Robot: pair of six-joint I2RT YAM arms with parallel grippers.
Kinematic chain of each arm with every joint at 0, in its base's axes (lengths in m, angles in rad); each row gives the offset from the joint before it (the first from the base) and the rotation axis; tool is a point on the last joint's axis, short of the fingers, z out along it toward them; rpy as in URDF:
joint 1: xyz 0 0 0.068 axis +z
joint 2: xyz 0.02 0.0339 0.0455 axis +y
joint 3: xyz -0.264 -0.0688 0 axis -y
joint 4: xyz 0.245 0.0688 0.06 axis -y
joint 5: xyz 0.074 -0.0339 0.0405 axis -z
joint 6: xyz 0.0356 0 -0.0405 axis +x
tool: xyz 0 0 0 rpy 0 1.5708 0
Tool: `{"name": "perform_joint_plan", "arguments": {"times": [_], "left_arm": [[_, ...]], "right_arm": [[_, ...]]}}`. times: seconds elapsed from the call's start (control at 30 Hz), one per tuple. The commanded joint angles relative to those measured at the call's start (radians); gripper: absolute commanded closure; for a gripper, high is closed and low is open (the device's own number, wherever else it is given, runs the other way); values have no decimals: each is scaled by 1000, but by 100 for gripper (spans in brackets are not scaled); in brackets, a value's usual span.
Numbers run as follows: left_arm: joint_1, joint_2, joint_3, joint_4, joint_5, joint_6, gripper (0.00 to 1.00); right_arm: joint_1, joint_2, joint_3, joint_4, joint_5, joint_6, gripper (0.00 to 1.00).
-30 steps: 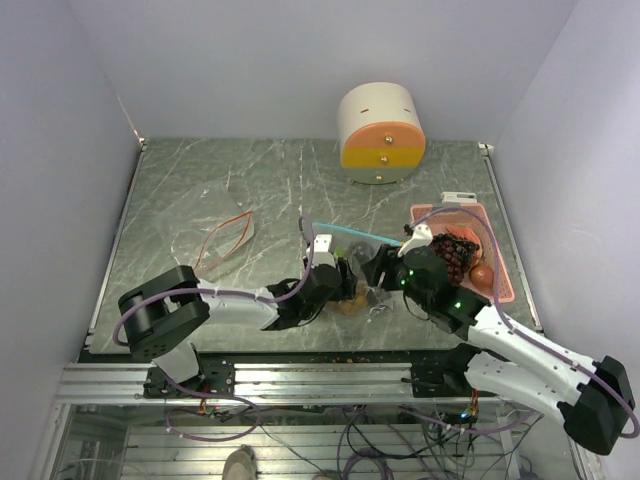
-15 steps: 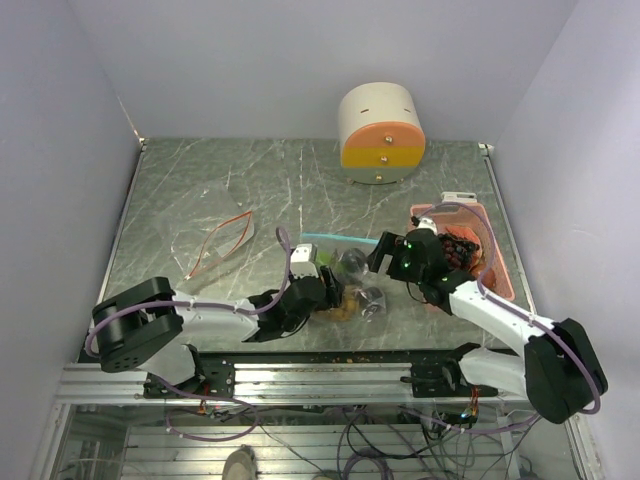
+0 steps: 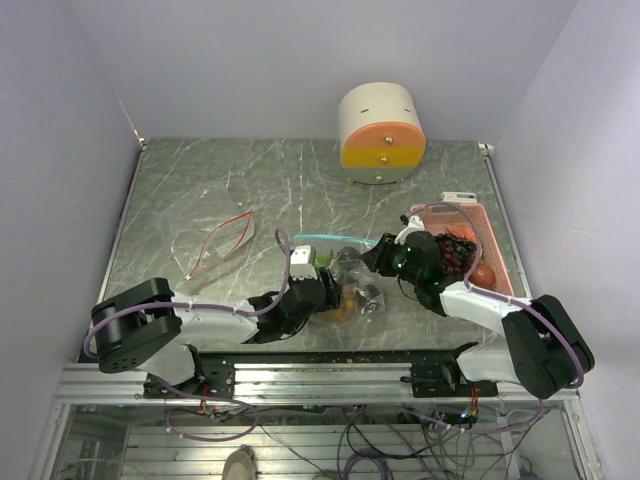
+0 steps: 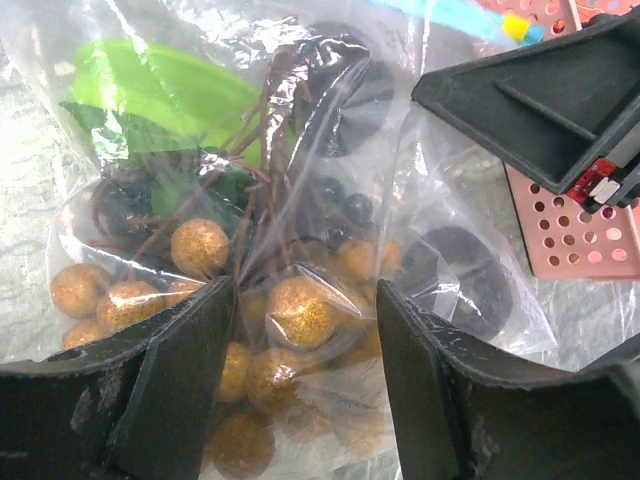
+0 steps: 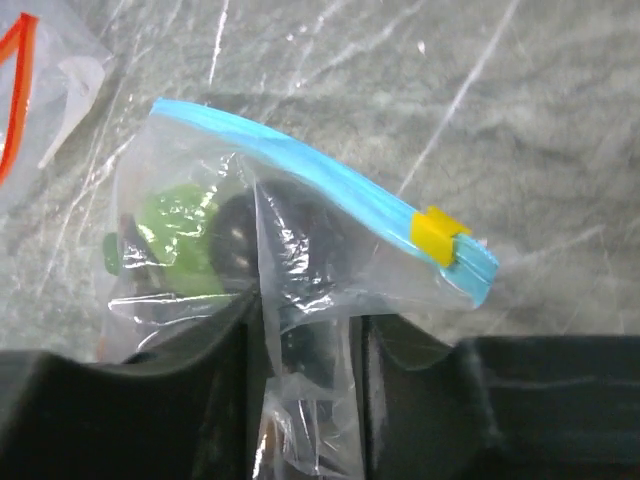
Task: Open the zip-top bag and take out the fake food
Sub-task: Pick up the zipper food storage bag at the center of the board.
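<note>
The clear zip-top bag [image 3: 350, 262] lies mid-table, its blue zip strip [image 5: 320, 175] shut with a yellow slider [image 5: 438, 235]. Inside it show a tan-brown grape bunch [image 4: 300, 310], a green piece [image 4: 160, 90] and dark purple grapes [image 4: 340, 100]. My left gripper [image 3: 330, 290] is part open around the bag's bulging bottom, tan grapes between its fingers [image 4: 180, 380]. My right gripper [image 3: 378, 258] pinches a taut fold of the bag [image 5: 300, 230] just below the zip. A purple grape bunch [image 3: 455, 250] and a reddish-orange fruit [image 3: 482, 274] lie in the pink basket [image 3: 497, 262].
A round cream and orange container [image 3: 380, 132] stands at the back. A second clear bag with an orange-red zip [image 3: 225, 240] lies flat at the left. The pink basket sits close behind my right arm, near the table's right edge.
My right arm has come down and closed in on the bag's zip end. My left arm has moved slightly left, still holding the bag.
</note>
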Motion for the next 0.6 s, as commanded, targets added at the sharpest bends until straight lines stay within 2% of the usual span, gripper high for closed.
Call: {"name": "perform_joint_plan", "arguments": {"times": [0.0,0.1,0.23,0.43,0.57], "left_arm": [[-21,1,-27,-107,-17,-4,30],[-30,-28,-27,-123,-32,-3,30],[-64,-85,-16,-144,-65,24,29],[-160,-157,86,-304,-227,91,28],[-209,-205,118,-366,-304,97,29]], "right_arm": [[-7,-21,-13,132,-9,-60,78],[-7,-58,-10,121,-3,-94,100],[-6,-141,-18,122,-60,-136,100],[-4,-228,27,42,-165,-199,100],[-4,-312,7,53,-214,-230,100]]}}
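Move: The right edge of the food bag, just below its blue zip, already stands between the right hand's half-closed fingers, some 8 cm ahead and 8 cm right of the left hand at about the same height. From the right hand, the yellow slider is about 3 cm ahead and 2 cm right. The brown balls in the bag lie roughly 11 cm back, 7 cm left and 5 cm lower; the pink basket is about 24 cm right and level. Right fingers pinch the bag's edge, lifting it about 8 cm; the open left hand retreats back and up. ##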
